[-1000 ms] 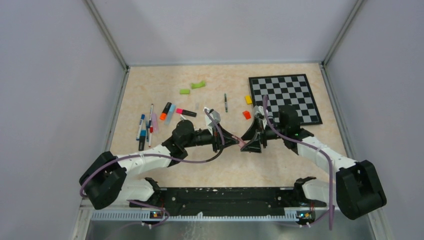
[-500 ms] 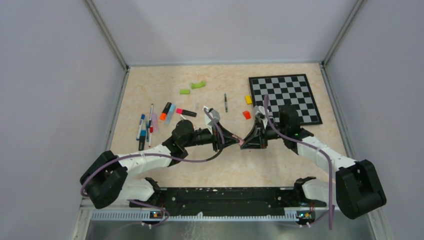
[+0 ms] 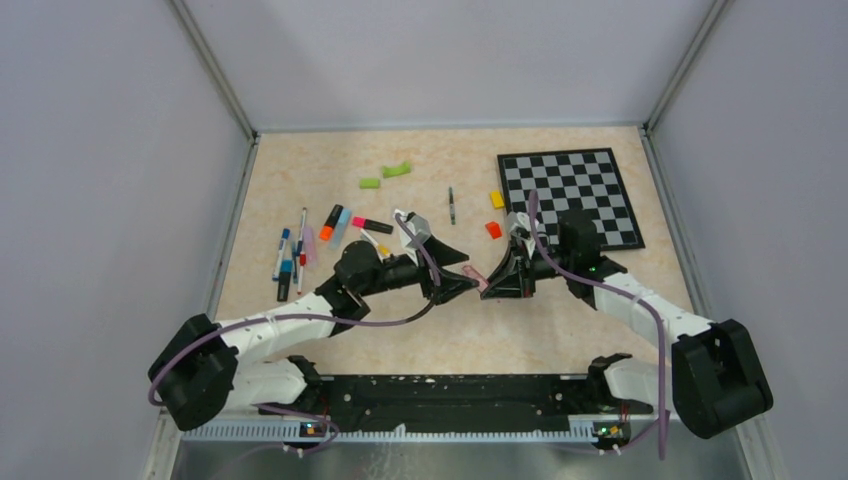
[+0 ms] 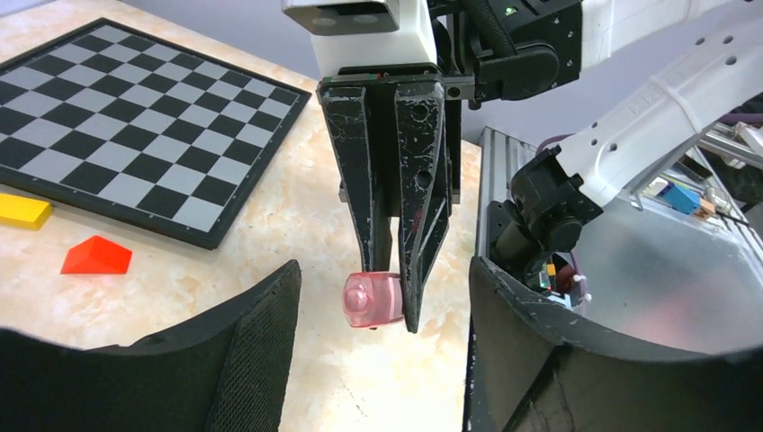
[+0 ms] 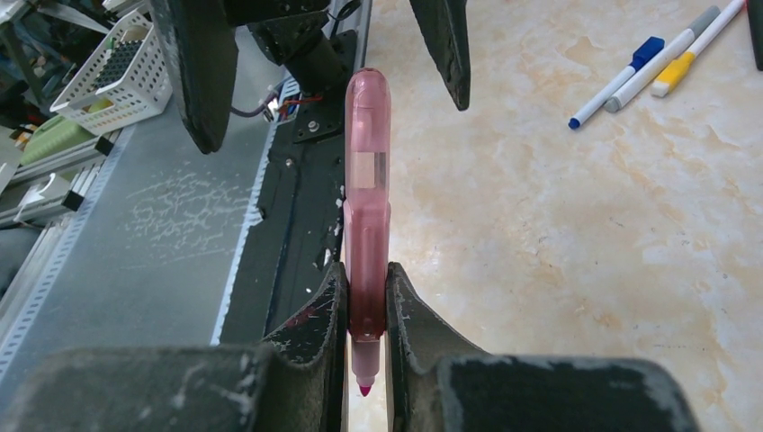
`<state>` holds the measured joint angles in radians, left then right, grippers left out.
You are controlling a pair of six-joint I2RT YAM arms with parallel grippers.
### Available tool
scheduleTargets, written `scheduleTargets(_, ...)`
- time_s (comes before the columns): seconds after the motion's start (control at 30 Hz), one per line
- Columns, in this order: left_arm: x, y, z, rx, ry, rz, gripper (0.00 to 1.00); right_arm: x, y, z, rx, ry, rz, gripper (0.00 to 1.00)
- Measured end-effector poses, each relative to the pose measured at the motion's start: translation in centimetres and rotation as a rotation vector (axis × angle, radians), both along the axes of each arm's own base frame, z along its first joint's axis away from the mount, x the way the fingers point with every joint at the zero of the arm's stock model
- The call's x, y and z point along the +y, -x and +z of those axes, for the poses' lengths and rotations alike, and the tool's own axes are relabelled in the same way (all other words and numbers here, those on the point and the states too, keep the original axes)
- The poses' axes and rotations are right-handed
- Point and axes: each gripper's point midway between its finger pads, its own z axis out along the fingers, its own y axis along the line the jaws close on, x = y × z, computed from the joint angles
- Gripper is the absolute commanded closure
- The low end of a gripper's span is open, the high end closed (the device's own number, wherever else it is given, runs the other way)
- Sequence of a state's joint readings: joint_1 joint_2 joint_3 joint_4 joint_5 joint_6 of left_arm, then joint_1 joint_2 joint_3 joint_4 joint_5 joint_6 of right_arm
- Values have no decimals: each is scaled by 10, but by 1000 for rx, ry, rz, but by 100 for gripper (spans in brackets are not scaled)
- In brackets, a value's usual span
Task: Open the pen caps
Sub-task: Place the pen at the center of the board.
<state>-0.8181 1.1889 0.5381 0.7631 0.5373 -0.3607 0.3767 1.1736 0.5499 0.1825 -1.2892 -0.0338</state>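
Note:
A translucent pink pen (image 5: 367,207) is clamped between my right gripper's (image 5: 366,301) fingers, its bare pink tip pointing back at the wrist. Its blunt far end (image 4: 373,300) shows end-on in the left wrist view. My left gripper (image 4: 382,270) stands open around that end, both pads well clear of it. In the top view the two grippers meet tip to tip mid-table, left (image 3: 455,275) and right (image 3: 490,277), with the pen (image 3: 481,281) between them. More pens (image 3: 290,255) with coloured pen caps lie at the far left.
A chessboard (image 3: 570,195) lies at the back right, with a yellow block (image 3: 497,199) and an orange block (image 3: 493,229) beside it. Green pieces (image 3: 397,169) and a thin dark pen (image 3: 452,205) lie further back. Highlighters (image 3: 330,222) rest left of centre.
My right gripper shut on the pink pen. Then my left gripper opened, let go of the pen and drew back a little to the left.

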Motion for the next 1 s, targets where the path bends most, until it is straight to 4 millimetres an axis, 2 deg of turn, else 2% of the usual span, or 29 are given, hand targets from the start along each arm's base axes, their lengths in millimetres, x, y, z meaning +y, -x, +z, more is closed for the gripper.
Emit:
scheduleTargets(0.13,7,-7,3,-12,-12,59,3,-1,0,-2,2,6,-5,100)
scheduleTargets(0.23,21,-18,6,-7,-32,156,1,-4,-8,-5,3,25,-44,100)
scheduleTargets(0.33,47,-36,9,-2,-61,283,1,-9,-27,-7,-9,63,-131,100)
scheduleTargets(0.4,67,-48,11,3,-84,362,1,-12,-42,-7,-19,95,-196,100)
scheduleTargets(0.5,92,-64,17,-4,-133,474,1,-11,-77,-8,-16,153,-296,100)
scheduleTargets(0.6,111,-78,25,-46,-217,556,1,-10,-114,-14,24,216,-399,100)
scheduleTargets(0.7,120,-86,23,-81,-300,595,1,-8,-148,-26,94,288,-505,100)
scheduleTargets(0.8,129,-95,8,-106,-400,632,1,-6,-177,-40,155,351,-617,100)
scheduleTargets(0.93,141,-95,-19,-112,-503,647,1,-2,-216,-56,217,415,-731,100)
scheduleTargets(1.0,148,-95,-26,-128,-538,666,1,1,-237,-64,240,436,-774,100)
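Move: The right hand already holds the pink pen; the free spot for it lies about 28 cm ahead of that hand, level sideways, some 16 cm below. From the same hand the green pen is about 32 cm ahead and 6 cm left, the red block 24 cm ahead and 4 cm right, the yellow block 33 cm ahead and 6 cm right. From the left hand, the blue marker is roughly 14 cm ahead, 21 cm left and 23 cm down, the yellow marker 19 cm ahead and 22 cm left. Carry the pink pen with the right gripper, keeping its hold, about 24 cm forward towards the gap between the green pen and the blocks, sinking on the way while the wrist turns clockwise and tips the fingers down. Bring the left gripper away from the pen, left some 15 cm and forward, opening fully and turning counter-clockwise; let it rise slightly, then sink towards the loose markers. ##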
